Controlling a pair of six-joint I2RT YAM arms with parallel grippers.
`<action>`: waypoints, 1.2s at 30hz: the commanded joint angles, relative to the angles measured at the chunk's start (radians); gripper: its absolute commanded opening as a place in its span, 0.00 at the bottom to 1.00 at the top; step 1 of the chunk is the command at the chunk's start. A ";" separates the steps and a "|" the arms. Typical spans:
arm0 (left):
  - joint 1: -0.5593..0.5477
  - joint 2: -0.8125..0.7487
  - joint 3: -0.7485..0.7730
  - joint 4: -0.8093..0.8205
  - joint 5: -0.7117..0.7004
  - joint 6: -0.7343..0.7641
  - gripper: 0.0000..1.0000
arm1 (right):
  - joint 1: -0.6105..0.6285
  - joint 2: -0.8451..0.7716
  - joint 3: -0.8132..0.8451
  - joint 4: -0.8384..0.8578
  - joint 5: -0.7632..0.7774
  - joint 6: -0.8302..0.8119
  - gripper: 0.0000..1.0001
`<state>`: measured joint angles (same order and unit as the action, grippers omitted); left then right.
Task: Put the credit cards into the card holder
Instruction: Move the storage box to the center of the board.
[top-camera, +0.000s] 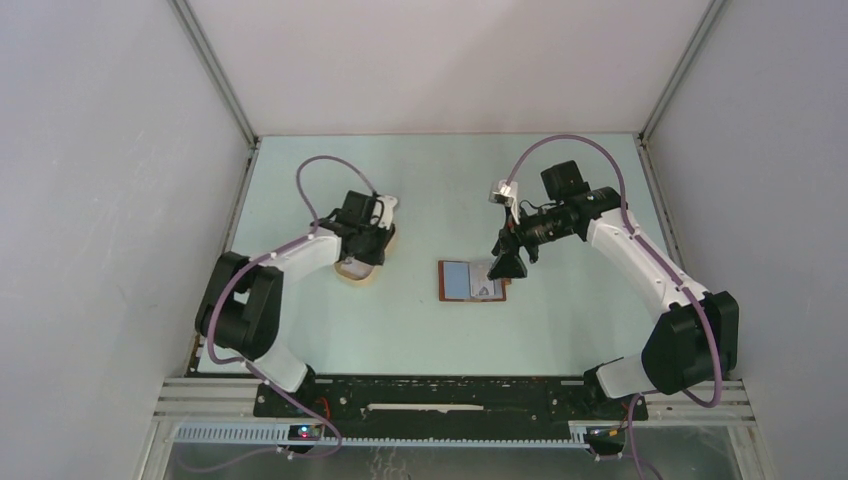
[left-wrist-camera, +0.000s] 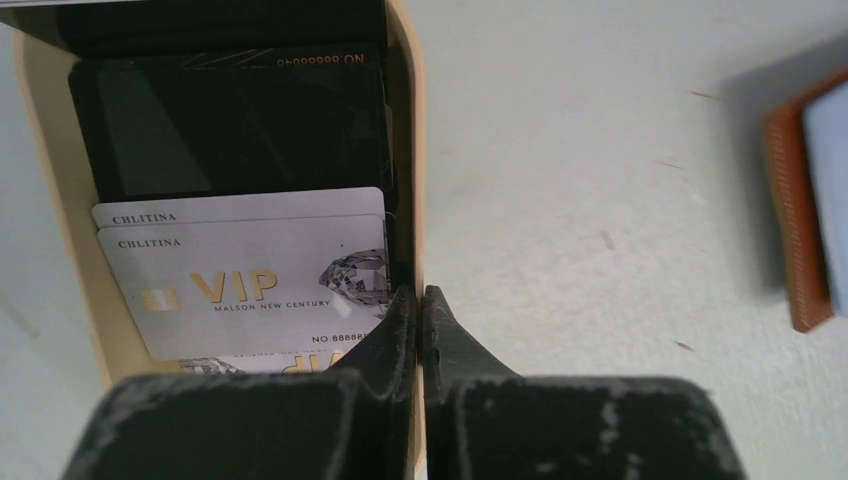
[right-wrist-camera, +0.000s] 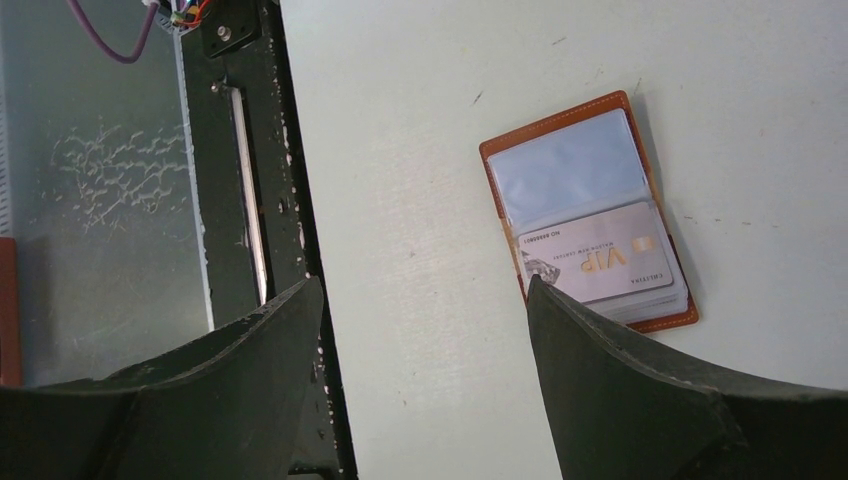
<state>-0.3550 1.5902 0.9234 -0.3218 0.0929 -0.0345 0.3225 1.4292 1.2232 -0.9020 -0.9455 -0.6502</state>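
Several credit cards lie in a beige tray (left-wrist-camera: 408, 150): a white VIP card (left-wrist-camera: 240, 285) on top of another like it, and a black card (left-wrist-camera: 230, 130) behind. My left gripper (left-wrist-camera: 421, 295) is shut on the tray's right wall, one finger inside and one outside. The card holder (top-camera: 472, 280) lies open mid-table, brown leather with clear sleeves (right-wrist-camera: 570, 170). A white VIP card (right-wrist-camera: 600, 262) sits in its right sleeve. My right gripper (right-wrist-camera: 425, 282) hangs open well above the table beside the holder's right end, with nothing between its fingers.
The tray (top-camera: 355, 270) sits at the left of the table under my left gripper (top-camera: 372, 245). A black base rail (right-wrist-camera: 270, 200) runs along the near edge. White enclosure walls (top-camera: 120, 200) close in the sides and back. The card holder's edge (left-wrist-camera: 795, 230) shows right of the tray.
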 joint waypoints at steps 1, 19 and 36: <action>-0.081 0.020 0.086 -0.024 0.085 0.121 0.02 | -0.015 0.003 0.006 -0.009 -0.023 -0.022 0.84; -0.164 -0.154 0.020 0.050 0.047 -0.008 0.36 | -0.048 0.031 0.005 -0.009 -0.039 -0.014 0.83; -0.078 -0.789 -0.495 0.598 0.058 -0.472 0.75 | 0.241 0.374 0.567 -0.065 0.261 0.092 0.82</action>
<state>-0.4744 0.8577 0.5007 0.0792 0.1238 -0.3199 0.4931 1.6547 1.5291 -0.9028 -0.7994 -0.6014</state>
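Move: My left hand is shut low on the storage box's right wall. The box's middle is about 2 cm ahead and 4 cm left, and its resting spot towards mid-board some 2 cm ahead and 1 cm right, both roughly 2 cm down. The open card holder lies about 18 cm right and 4 cm back, 2 cm down. From my right hand the box is some 26 cm left, 10 cm ahead and 16 cm down. I finish dragging the storage box right with my left hand, about 5 cm towards the card holder and slightly back, turning 15 degrees clockwise. My fingers ease open and let go of the wall; then I rise some 13 cm while drawing back, opening wider and swinging the fingertips up to point more forward and right. Late on, my open right hand sweeps left and forward towards the box. ##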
